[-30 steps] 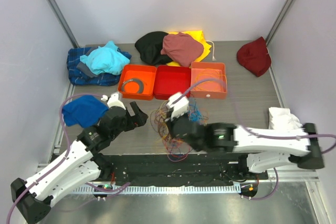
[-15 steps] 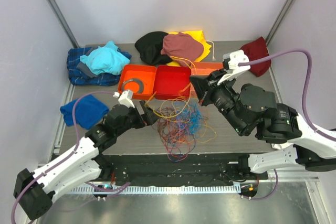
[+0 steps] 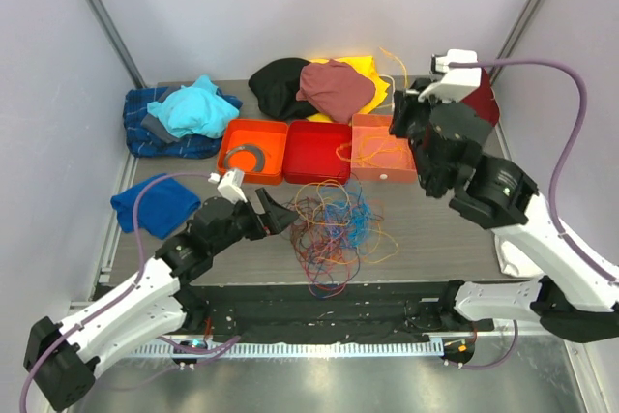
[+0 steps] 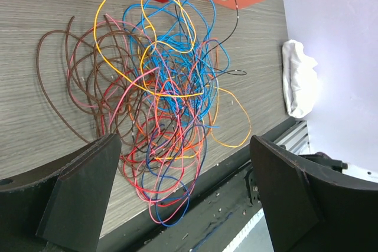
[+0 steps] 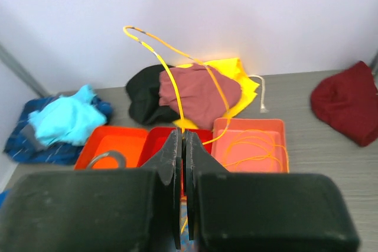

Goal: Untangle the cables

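Observation:
The cables (image 3: pixel 332 229) lie as a loose tangle of orange, yellow, blue, red and brown wires near the table's front edge, and fill the left wrist view (image 4: pixel 159 87). My left gripper (image 3: pixel 278 211) is open and empty just left of the tangle, its fingers (image 4: pixel 82 196) wide apart. My right gripper (image 3: pixel 399 127) is raised over the salmon tray (image 3: pixel 406 173), shut on a yellow cable (image 5: pixel 168 75). That cable rises above the fingertips (image 5: pixel 175 146) and arcs down towards the tray's coiled orange cable (image 5: pixel 254 146).
Three trays stand in a row: orange (image 3: pixel 232 137) with a grey ring, red (image 3: pixel 317 152), salmon. Clothes lie around: cyan on blue plaid (image 3: pixel 184 113), black (image 3: pixel 274 84), maroon on yellow (image 3: pixel 334 89), dark red (image 3: pixel 484 103), blue (image 3: pixel 155 202), white (image 4: pixel 298 78).
My right arm has lifted from the tangle up and back to the right, drawing a yellow cable out. My left gripper has moved right, closer to the tangle.

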Robot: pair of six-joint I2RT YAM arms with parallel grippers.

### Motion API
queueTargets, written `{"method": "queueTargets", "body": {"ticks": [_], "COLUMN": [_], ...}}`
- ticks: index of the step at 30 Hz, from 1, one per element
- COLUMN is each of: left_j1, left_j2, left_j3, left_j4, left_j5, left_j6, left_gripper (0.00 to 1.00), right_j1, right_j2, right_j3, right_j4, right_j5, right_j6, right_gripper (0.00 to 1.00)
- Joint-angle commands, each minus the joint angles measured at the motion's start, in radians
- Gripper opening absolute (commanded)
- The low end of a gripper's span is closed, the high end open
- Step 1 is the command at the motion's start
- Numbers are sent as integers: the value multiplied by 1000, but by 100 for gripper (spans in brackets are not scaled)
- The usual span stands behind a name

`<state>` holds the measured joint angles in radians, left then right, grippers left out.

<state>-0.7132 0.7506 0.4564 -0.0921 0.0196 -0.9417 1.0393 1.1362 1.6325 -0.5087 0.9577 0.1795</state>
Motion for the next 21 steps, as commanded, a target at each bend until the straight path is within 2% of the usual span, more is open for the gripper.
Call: {"method": "queueTargets", "body": {"ticks": [1, 3, 10, 21], "left_j1": [-5, -5, -5, -5], "left_j2": [-69, -82, -131, -139], "left_j3": [-1, 2, 5, 10], "left_j4": [-23, -43, -103, -141], "left_j5": [-4, -4, -12, -60], "left_j6": [1, 7, 30, 54], "left_gripper": [96, 96, 96, 97], "right_j1": [-194, -304, -499, -644], "right_j2": [86, 111, 195, 269], "right_j3": [12, 10, -22, -115], "right_j4": [-8, -14, 2, 85], "right_j5": [-183, -265, -379, -444], "right_j6": [84, 126, 176, 195], "right_gripper": [1, 1, 1, 1]}}
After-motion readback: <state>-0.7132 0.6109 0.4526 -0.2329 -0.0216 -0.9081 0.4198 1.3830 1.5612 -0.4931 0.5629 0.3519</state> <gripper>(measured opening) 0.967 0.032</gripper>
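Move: Roughly 24 cm ahead of the right hand, 9 cm to its right and 45 cm below is the salmon box, where the held yellow cable is being taken. The red box adjoins it, about 10 cm left of the hand and 24 cm ahead; the cable pile is some 4 cm back and 7 cm left. From the left hand the salmon box is about 29 cm ahead, 29 cm right and 14 cm below. Swinging the yellow cable out towards the salmon box, the right hand sweeps quickly some 15 cm forward while sinking about 11 cm and drifting right. Its fingers stay shut on the cable, tip down from level by about 15 degrees and turn clockwise by nearly as much, still high above the box. ##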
